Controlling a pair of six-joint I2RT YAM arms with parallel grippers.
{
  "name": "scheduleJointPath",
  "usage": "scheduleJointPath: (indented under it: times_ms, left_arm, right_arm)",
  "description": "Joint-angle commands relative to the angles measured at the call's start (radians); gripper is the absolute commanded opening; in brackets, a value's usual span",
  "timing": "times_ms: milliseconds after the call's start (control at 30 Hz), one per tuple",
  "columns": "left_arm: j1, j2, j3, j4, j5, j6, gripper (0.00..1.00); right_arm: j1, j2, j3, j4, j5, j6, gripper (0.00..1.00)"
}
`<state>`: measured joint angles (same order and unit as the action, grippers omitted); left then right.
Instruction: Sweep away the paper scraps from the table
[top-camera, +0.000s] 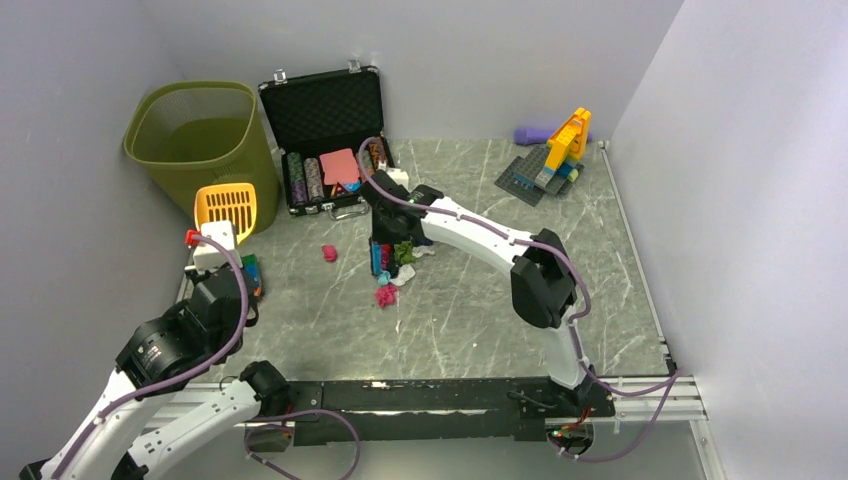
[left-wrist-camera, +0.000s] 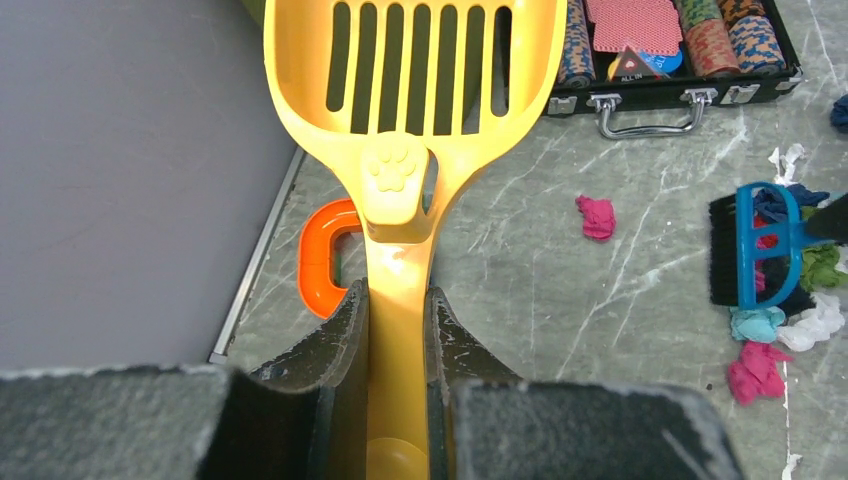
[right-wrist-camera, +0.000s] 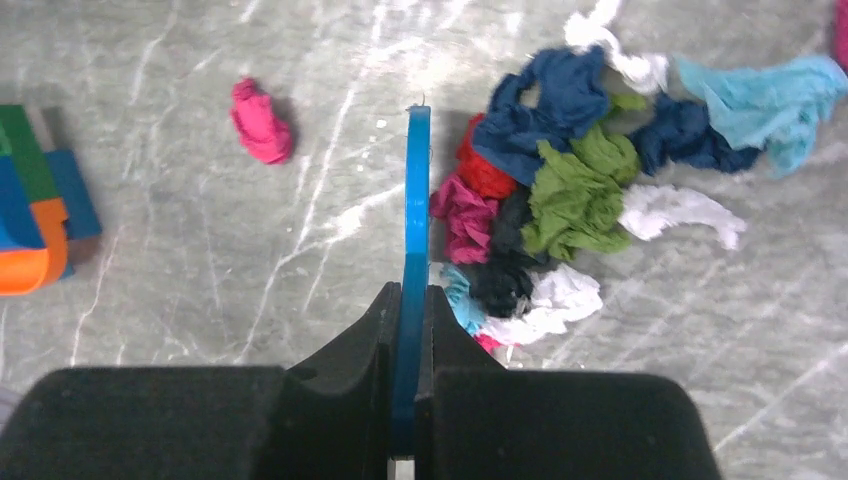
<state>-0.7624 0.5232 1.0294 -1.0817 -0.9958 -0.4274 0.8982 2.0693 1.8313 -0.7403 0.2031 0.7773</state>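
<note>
The paper scraps (top-camera: 400, 262) lie in a loose pile mid-table in pink, red, white, dark blue, green, black and light blue; the pile also shows in the right wrist view (right-wrist-camera: 560, 200). One pink wad (top-camera: 329, 253) lies apart to its left, also visible in the left wrist view (left-wrist-camera: 597, 217). My right gripper (right-wrist-camera: 408, 295) is shut on the blue brush (right-wrist-camera: 416, 200), whose black bristles (left-wrist-camera: 722, 250) stand at the pile's left side. My left gripper (left-wrist-camera: 397, 300) is shut on the handle of a yellow slotted scoop (left-wrist-camera: 420, 60), held at the left edge of the table (top-camera: 480, 320).
A green mesh bin (top-camera: 200, 150) stands at the back left. An open black case (top-camera: 325, 140) with poker chips is beside it. Toy bricks (top-camera: 550, 165) sit at the back right. An orange, blue and green toy (left-wrist-camera: 325, 255) lies by the left rail.
</note>
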Motion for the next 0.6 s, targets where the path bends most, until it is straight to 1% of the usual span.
scheduleJointPath:
  times_ms: [0,133,267,333,400,467,500,567]
  left_arm:
    - [0.003,-0.01,0.013,0.032,0.031,0.023,0.0]
    - [0.004,-0.013,0.04,0.007,0.064,0.017,0.0]
    - [0.003,-0.023,0.067,-0.034,0.083,-0.001,0.0]
    - [0.003,-0.027,0.075,-0.046,0.087,-0.002,0.0]
    - [0.003,-0.026,0.078,-0.056,0.091,0.0,0.0]
    - [0.003,-0.019,0.083,-0.076,0.088,-0.014,0.0]
    - [0.003,-0.015,0.083,-0.085,0.088,-0.021,0.0]
    - [0.003,-0.007,0.08,-0.095,0.093,-0.036,0.0]
  right_arm:
    - [0.028,-0.05,0.022,0.143,-0.124,-0.146,0.0]
    - [0.017,-0.045,0.005,0.29,-0.262,-0.177,0.0]
    - [0.008,-0.002,0.005,0.439,-0.417,-0.15,0.0]
    - [0.008,0.042,0.033,0.477,-0.45,-0.126,0.0]
    - [0.007,0.107,0.088,0.473,-0.453,-0.093,0.0]
    - [0.006,0.189,0.18,0.404,-0.403,-0.05,0.0]
    - [0.005,0.227,0.235,0.33,-0.364,-0.014,0.0]
    - [0.002,0.291,0.315,0.243,-0.309,0.033,0.0]
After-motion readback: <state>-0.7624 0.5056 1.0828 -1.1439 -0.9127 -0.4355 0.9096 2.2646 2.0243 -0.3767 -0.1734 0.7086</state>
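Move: The right hand, holding the blue brush, goes for the lone pink scrap, about 13 cm to its left, roughly level in reach and some 10 cm below. The scrap heap lies almost under this hand, about 2 cm right and 2 cm back; the chip case is about 16 cm ahead and 11 cm left, the toy blocks some 30 cm left and 5 cm back. From the left hand the lone scrap is about 15 cm ahead, 14 cm right and 26 cm down. Leftward, quickly, the right hand carries the gripped brush off the heap's left side and over to the lone pink scrap, about 12 cm in all. It rises some 5 cm on the way, then begins to sink again as the brush head passes to the scrap's far left side. The wrist turns counter-clockwise about 20 degrees and rolls so that its left side lifts. ##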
